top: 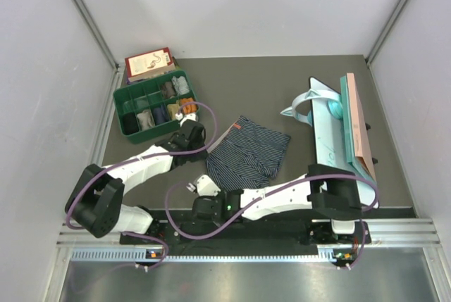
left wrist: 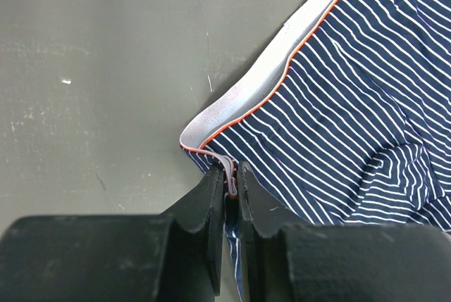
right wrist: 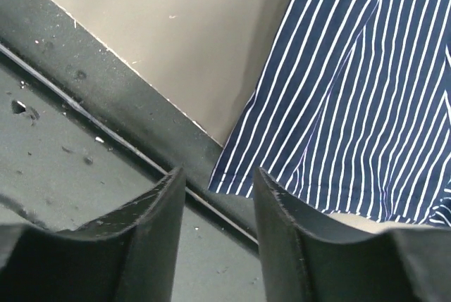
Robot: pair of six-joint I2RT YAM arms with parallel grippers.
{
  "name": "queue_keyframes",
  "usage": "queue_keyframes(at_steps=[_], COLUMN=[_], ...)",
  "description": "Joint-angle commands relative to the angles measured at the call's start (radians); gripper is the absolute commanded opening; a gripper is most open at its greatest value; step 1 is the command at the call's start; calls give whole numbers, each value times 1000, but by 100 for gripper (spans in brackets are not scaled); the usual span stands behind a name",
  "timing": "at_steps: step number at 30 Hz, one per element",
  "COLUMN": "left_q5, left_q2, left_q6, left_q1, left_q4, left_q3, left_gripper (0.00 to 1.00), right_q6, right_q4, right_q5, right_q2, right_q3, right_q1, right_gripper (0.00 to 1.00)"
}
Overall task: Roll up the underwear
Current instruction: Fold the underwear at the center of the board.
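Note:
The dark blue underwear (top: 248, 153) with thin white stripes lies spread on the grey table, its orange-edged waistband (left wrist: 239, 98) on the left side. My left gripper (left wrist: 230, 172) is shut on the near corner of that waistband, at the cloth's left edge (top: 204, 153). My right gripper (right wrist: 220, 179) is open just short of the underwear's near hem corner (right wrist: 236, 172), low over the table's front edge (top: 210, 186). Nothing sits between its fingers. The striped cloth (right wrist: 352, 70) fills the upper right of the right wrist view.
A green compartment tray (top: 121, 98) holding several rolled cloths stands at the back left, with a red box (top: 148, 63) behind it. A teal folding board (top: 331, 129) with a tan panel lies at the right. A black rail (right wrist: 106, 98) runs along the table's near edge.

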Motion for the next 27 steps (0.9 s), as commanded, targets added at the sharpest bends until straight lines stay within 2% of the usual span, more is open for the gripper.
queue_keyframes(at_steps=[1, 5, 10, 13, 16, 17, 18, 23, 27], left_q5=[9, 16, 19, 24, 27, 26, 26, -5, -51], left_q2=[-16, -22, -36, -41, -45, -48, -53, -88, -148], left_q6=[9, 9, 8, 8, 8, 8, 8, 17, 23], left_q1=[10, 11, 14, 14, 16, 18, 19, 36, 63], left_q4=[52, 49, 47, 47, 46, 43, 41, 8, -40], left_q3=[12, 14, 8, 3, -1, -3, -4, -21, -40], left_gripper=[0, 0, 0, 0, 0, 0, 0, 0, 0], right_q6=[-4, -7, -5, -2, -8, -13, -25, -82, -151], right_q4=[-26, -46, -50, -58, -50, -44, -39, 17, 137], right_q5=[37, 34, 35, 40, 41, 43, 43, -4, -92], right_q2=[24, 56, 73, 82, 84, 84, 84, 70, 13], right_q3=[53, 73, 68, 67, 64, 64, 64, 61, 41], right_q1=[19, 19, 18, 18, 14, 13, 11, 11, 13], right_gripper=[41, 32, 30, 26, 13, 3, 0, 0, 0])
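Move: Right beneath the right hand's half-open fingers, roughly 2 cm below, lies the near-left hem corner of the striped underwear. From that hand, the waist corner already pinched by the left hand is about 18 cm ahead, 4 cm left and 3 cm up; the other leg lies some 12 cm ahead and 15 cm right, on the board. For the left hand, the hem corner is about 18 cm back, 4 cm right and 4 cm lower. Sinking about 2 cm almost straight down onto the near-left hem corner, the right hand then shuts its fingers and pinches the striped cloth, starting to ease left with a slight counter-clockwise turn at the end. The left hand keeps its pinch on the waist corner, holds still, then late on rises about 1 cm and drifts 1 cm left. ##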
